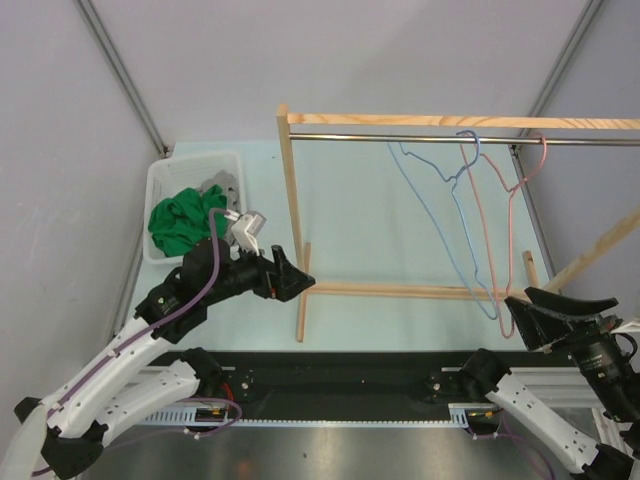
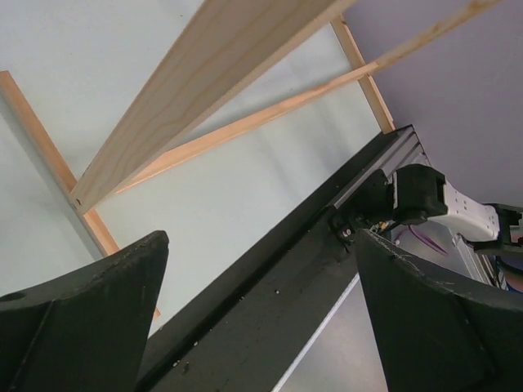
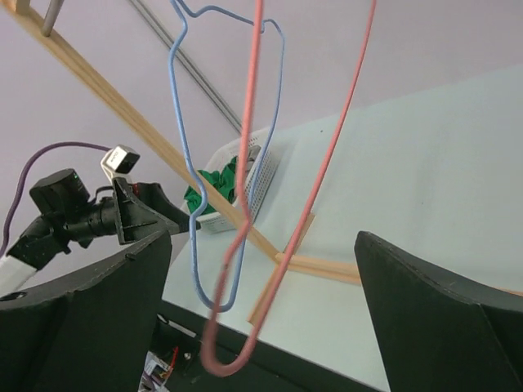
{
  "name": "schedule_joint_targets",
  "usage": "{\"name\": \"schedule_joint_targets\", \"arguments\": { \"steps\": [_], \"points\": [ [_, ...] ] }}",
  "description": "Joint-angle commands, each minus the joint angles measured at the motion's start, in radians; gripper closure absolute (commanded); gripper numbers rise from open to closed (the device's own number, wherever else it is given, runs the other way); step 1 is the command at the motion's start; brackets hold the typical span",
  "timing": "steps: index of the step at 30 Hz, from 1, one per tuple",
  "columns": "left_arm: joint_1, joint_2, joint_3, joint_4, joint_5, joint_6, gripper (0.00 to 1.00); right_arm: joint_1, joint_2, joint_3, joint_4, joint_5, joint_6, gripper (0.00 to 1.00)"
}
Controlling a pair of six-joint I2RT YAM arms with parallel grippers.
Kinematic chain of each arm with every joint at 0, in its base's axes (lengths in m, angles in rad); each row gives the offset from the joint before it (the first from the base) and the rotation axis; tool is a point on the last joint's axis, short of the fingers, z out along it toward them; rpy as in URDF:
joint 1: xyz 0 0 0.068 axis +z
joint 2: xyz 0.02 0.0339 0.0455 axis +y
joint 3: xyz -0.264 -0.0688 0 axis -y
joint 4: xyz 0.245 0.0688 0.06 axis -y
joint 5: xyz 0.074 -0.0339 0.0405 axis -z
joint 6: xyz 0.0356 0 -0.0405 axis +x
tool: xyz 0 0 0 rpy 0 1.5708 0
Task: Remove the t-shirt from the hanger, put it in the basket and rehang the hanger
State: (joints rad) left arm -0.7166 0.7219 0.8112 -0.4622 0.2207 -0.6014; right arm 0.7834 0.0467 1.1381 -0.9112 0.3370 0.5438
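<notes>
The green t-shirt (image 1: 180, 220) lies crumpled in a white basket (image 1: 160, 180) at the left, off any hanger; it also shows in the right wrist view (image 3: 214, 184). A blue hanger (image 1: 440, 215) and a pink hanger (image 1: 492, 225) hang bare from the rack's metal rod (image 1: 400, 138). My left gripper (image 1: 296, 278) is open and empty beside the rack's left post (image 1: 292, 200). My right gripper (image 1: 535, 312) is open, just right of the pink hanger's lower end. In the right wrist view the pink hanger (image 3: 274, 269) hangs between the open fingers, untouched, with the blue hanger (image 3: 184, 147) behind.
The wooden rack's base rail (image 1: 400, 290) runs across the table, with a slanted brace (image 1: 600, 250) at the right. Grey cloth (image 1: 222, 185) lies in the basket behind the t-shirt. The left wrist view shows the rack post (image 2: 204, 90) and the black mounting rail (image 2: 270, 286).
</notes>
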Motion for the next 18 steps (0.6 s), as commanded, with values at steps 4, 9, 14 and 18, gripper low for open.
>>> {"name": "schedule_joint_targets", "arguments": {
  "steps": [4, 9, 14, 18],
  "points": [
    [-0.009, -0.025, -0.020, 0.045, 0.059, 0.026, 0.00, -0.088, -0.015, 0.071, -0.023, -0.233, -0.148, 0.00],
    [-0.009, -0.047, -0.018, 0.033, 0.075, 0.034, 0.00, -0.171, -0.015, 0.155, -0.176, -0.328, -0.202, 0.00],
    [-0.009, -0.056, -0.012, 0.013, 0.089, 0.040, 0.00, -0.285, -0.013, 0.200, -0.227, -0.531, -0.217, 0.00],
    [-0.009, -0.076, -0.021, 0.019, 0.117, 0.032, 0.00, -0.415, -0.008, 0.086, -0.125, -0.850, -0.154, 0.00]
  ]
}}
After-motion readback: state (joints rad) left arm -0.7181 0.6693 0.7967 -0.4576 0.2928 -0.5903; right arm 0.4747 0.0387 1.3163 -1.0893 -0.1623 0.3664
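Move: Ahead of the empty right hand hangs the pink hanger, its middle about 18 cm out, 4 cm left and 8 cm higher; its near corner dangles close to the open fingers. The blue hanger is about as far out and as high, 12 cm left; the wooden crossbar runs nearly 40 cm below, 18 cm ahead, its middle 7 cm left. From the left hand the pink hanger is roughly 9 cm ahead, 32 cm right, 20 cm up. Backing away from the pink hanger towards its own base, the right hand draws back about 8 cm with fingers still wide open, veering some 3 cm left at the very end. Its wrist rolls left side down, tips up slightly and turns a little counter-clockwise, under 20 degrees in all. The empty left hand eases back barely 2 cm, open. ##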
